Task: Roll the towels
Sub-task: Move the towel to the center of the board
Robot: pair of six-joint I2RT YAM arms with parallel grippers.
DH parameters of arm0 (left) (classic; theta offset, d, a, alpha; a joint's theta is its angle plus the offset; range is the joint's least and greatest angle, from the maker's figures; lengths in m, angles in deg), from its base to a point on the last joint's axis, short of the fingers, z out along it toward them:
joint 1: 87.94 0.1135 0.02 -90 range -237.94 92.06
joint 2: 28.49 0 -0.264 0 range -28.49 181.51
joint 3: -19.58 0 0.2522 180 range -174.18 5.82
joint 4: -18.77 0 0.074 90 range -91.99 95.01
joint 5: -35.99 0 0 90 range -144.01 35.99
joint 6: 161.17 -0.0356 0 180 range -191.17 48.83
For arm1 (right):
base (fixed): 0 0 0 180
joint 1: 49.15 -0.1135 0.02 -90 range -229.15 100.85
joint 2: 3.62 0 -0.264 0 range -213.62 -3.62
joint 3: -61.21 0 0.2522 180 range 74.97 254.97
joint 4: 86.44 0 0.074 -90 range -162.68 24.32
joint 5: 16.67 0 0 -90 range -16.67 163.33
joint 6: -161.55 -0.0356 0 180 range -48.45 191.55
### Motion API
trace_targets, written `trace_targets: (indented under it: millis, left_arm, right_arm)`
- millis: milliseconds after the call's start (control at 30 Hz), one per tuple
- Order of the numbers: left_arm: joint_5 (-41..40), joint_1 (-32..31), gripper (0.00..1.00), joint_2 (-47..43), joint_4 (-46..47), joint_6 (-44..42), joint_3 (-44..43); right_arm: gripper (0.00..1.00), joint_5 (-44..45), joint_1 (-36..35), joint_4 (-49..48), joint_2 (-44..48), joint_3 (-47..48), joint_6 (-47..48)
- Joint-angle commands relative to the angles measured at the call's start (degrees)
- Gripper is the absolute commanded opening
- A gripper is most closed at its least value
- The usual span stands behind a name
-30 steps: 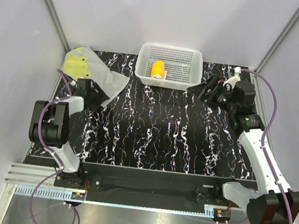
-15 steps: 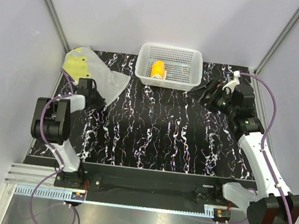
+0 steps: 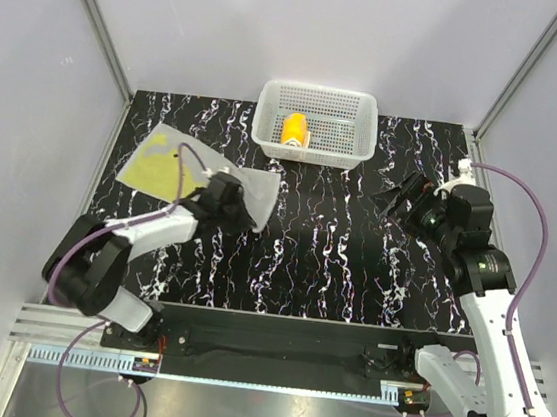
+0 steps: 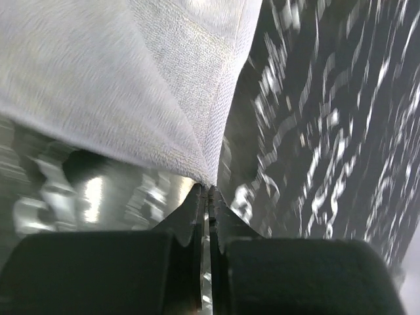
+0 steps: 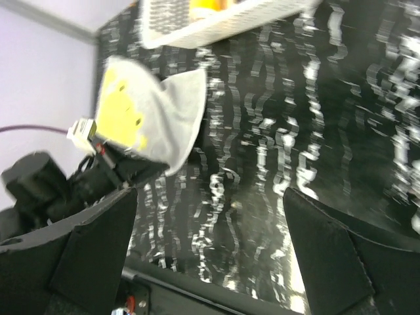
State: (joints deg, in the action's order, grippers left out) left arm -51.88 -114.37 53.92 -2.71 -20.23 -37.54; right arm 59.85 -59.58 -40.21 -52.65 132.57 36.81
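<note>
The light grey towel (image 3: pixel 194 172) with a yellow-green blotch lies spread on the left half of the black marbled table (image 3: pixel 334 255). My left gripper (image 3: pixel 227 201) is shut on its near right edge. In the left wrist view the jaws meet at the cloth's corner (image 4: pixel 209 176), and the grey towel (image 4: pixel 131 79) fans out above my left gripper (image 4: pixel 209 191). The orange towel (image 3: pixel 294 130) sits rolled inside the white basket (image 3: pixel 363 128). My right gripper (image 3: pixel 407 197) hangs open over the right side, holding nothing. Its own view shows my right gripper (image 5: pixel 211 193), the grey towel (image 5: pixel 167 121) and the basket (image 5: pixel 197 26).
The basket stands at the back middle of the table. Grey walls with metal corner posts (image 3: pixel 98 27) close in the back and sides. The left arm (image 5: pixel 52 190) shows in the right wrist view. A black rail (image 3: pixel 273 344) runs along the near edge.
My left gripper shut on the grey towel and dragged it from the back left corner toward the middle. My right gripper drew back, nearer and to the right, still open.
</note>
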Motion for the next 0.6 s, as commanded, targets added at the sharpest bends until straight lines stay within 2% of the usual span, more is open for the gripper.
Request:
trace_targets:
  millis: [0, 100, 200, 333, 367, 400, 467, 500, 533, 567]
  left_arm:
    - [-1.95, -6.51, 0.00, 5.03, 2.63, 8.01, -1.99]
    - [-1.87, -12.66, 0.00, 10.12, 6.49, 12.51, -5.24]
    - [-1.26, -17.67, 0.00, 17.32, 9.20, 15.94, -12.08]
    - [1.64, -22.86, 0.00, 26.82, 9.05, 18.31, -27.35]
    - [2.69, -24.18, 0.00, 29.62, 11.83, 19.28, -29.05]
    - [4.70, -24.80, 0.04, 30.95, 13.08, 19.55, -30.72]
    - [6.21, -26.11, 0.23, 33.68, 11.35, 18.25, -37.13]
    - [6.39, -26.38, 0.42, 33.87, 9.50, 17.62, -38.98]
    - [6.48, -26.47, 0.68, 33.61, 8.27, 17.01, -39.35]
    - [6.66, -26.47, 0.79, 31.08, 8.34, 16.22, -38.13]
  right_arm:
    - [1.00, 9.16, -0.20, 9.43, 0.78, 2.16, 0.82]
    - [1.00, 12.94, -0.29, 13.13, 1.49, 2.16, 0.55]
    - [1.00, 17.33, -0.20, 16.03, 3.06, 1.81, -0.06]
    - [1.00, 22.25, -0.20, 18.33, 5.17, 1.55, -0.59]
    - [1.00, 22.61, -0.20, 18.59, 5.27, 1.55, -0.59]
    - [1.00, 22.88, -0.20, 19.12, 5.35, 1.55, -0.68]
    - [1.00, 23.05, -0.20, 19.47, 5.18, 1.37, -0.85]
    - [1.00, 23.05, -0.20, 19.65, 5.09, 1.20, -1.12]
    - [1.00, 22.27, -0.20, 19.65, 5.00, 1.11, -1.12]
    - [1.00, 21.74, -0.20, 19.39, 5.00, 0.85, -1.20]
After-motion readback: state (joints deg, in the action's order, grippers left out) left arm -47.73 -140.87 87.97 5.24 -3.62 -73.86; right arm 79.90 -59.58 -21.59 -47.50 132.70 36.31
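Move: The left gripper already pinches the grey towel's corner. The board's center lies about 5 cm ahead and 8 cm to its right, some 6 cm below. The towel's middle trails 11 cm ahead and 14 cm to the left of this gripper, at table level; the white basket stands about 26 cm ahead and 13 cm to its right. From the open right gripper, the board's center is roughly 8 cm ahead, 25 cm left and 27 cm down. Sweep the left gripper some 28 cm to the right, dragging the grey towel by its corner past the board's center; dip about 4 cm toward the table, then climb again, and open the fingers near the end to let go. Turn the wrist clockwise meanwhile. Draw the open, empty right gripper about 8 cm right and back, sinking and turning clockwise, away from the towel. ##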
